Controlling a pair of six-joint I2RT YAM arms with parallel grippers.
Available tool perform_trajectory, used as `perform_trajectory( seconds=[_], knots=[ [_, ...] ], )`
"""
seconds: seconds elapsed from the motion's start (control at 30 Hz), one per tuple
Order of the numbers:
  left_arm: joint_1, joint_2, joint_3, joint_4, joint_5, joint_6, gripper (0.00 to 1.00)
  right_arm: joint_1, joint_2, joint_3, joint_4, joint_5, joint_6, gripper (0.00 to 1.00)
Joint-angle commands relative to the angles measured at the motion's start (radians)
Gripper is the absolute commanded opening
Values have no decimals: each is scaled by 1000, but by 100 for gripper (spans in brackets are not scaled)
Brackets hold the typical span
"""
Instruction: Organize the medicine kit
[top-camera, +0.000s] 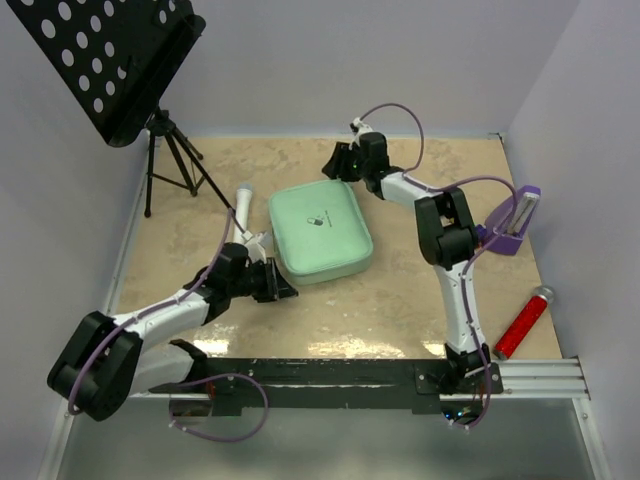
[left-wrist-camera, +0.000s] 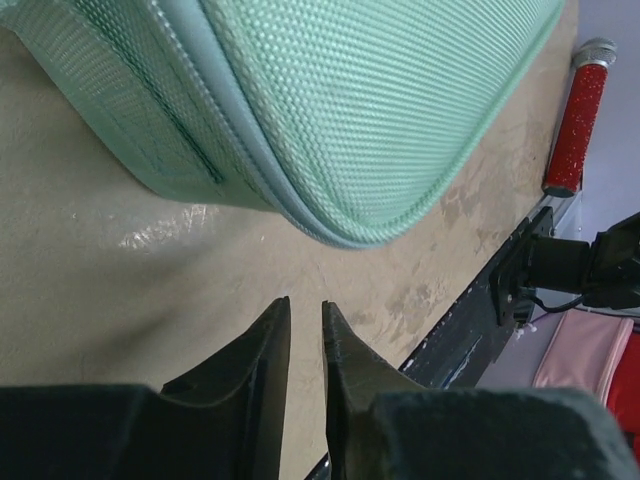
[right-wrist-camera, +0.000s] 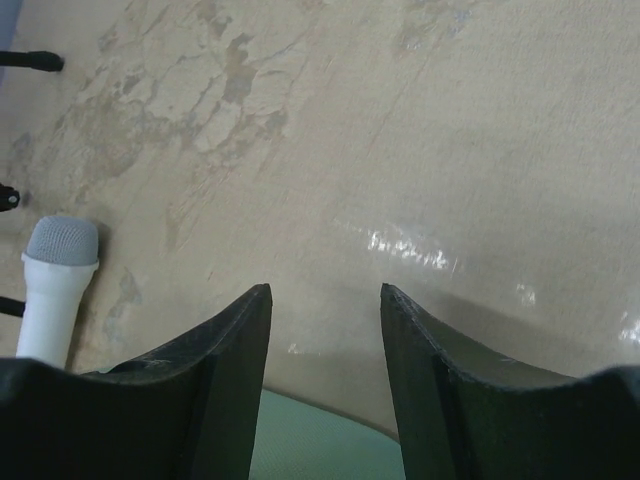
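Observation:
The medicine kit (top-camera: 320, 232) is a mint-green, rounded-square case that lies closed in the middle of the table. My left gripper (top-camera: 287, 290) sits low by the kit's near-left corner. In the left wrist view the kit (left-wrist-camera: 380, 100) fills the top, and the left gripper (left-wrist-camera: 305, 302) has only a narrow gap between its jaws, with bare table behind it. My right gripper (top-camera: 336, 165) hovers at the kit's far edge. In the right wrist view the right gripper (right-wrist-camera: 325, 290) is open and holds nothing, and a strip of the kit (right-wrist-camera: 330, 450) shows between its fingers.
A white microphone (top-camera: 243, 205) (right-wrist-camera: 55, 285) lies left of the kit. A black music stand (top-camera: 110, 60) on a tripod is at the back left. A purple wedge (top-camera: 515, 225) and a red glitter tube (top-camera: 524, 322) (left-wrist-camera: 578, 120) are on the right. A black rail (top-camera: 380, 375) runs along the near edge.

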Motion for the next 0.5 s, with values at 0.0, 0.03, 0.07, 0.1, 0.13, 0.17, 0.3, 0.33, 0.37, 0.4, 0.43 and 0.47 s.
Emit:
perform_trajectory(
  seconds=[0.0, 0.03, 0.07, 0.1, 0.13, 0.17, 0.3, 0.33, 0.37, 0.4, 0.43, 0.47],
  knots=[
    [-3, 52, 14, 98, -2, -26, 22, 4, -127, -154, 96, -97, 17, 51],
    [-2, 63, 20, 98, -18, -26, 22, 4, -143, -185, 109, -108, 20, 51],
    [-3, 71, 28, 96, -39, -26, 22, 4, -169, -211, 115, -117, 22, 51],
    [-3, 81, 39, 89, -62, -26, 22, 4, -192, -243, 118, -117, 26, 51],
    [-2, 87, 49, 85, -79, -26, 22, 4, -210, -281, 127, -114, 28, 51],
    [-2, 97, 63, 82, -100, -26, 22, 4, -238, -318, 145, -108, 37, 51],
    [12, 123, 118, 38, -183, -26, 22, 1, -342, -464, 187, -51, 51, 51],
    [17, 127, 134, 30, -200, -27, 22, 1, -370, -498, 191, -34, 52, 51],
    [21, 130, 145, 24, -212, -29, 22, 1, -393, -531, 196, -22, 56, 51],
    [26, 134, 158, 19, -222, -33, 23, -2, -420, -561, 202, -8, 62, 52],
    [30, 140, 169, 18, -229, -36, 23, -2, -445, -591, 208, 4, 63, 52],
    [35, 144, 181, 16, -238, -39, 23, -4, -465, -622, 214, 10, 65, 52]
  ],
)
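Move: The closed medicine kit's middle is about 17 cm back and 3 cm left of the right hand, 4 cm lower; that hand is at the kit's far edge, near its far-right corner. From the left hand, low beside the near-left corner, the kit's middle is some 14 cm ahead, 8 cm right and 3 cm lower. The white microphone stands about 20 cm ahead and 11 cm left of the left hand, or 13 cm back and 24 cm left of the right. Back and to its right, rising slightly late on, the right hand draws about 9 cm against the kit's far edge by the far-right corner, its fingers staying half open. The left hand, fingers nearly shut, first sinks some 2 cm, then eases 3 cm forward to the kit's near-left corner, turning slightly counter-clockwise and ending against the side wall. ##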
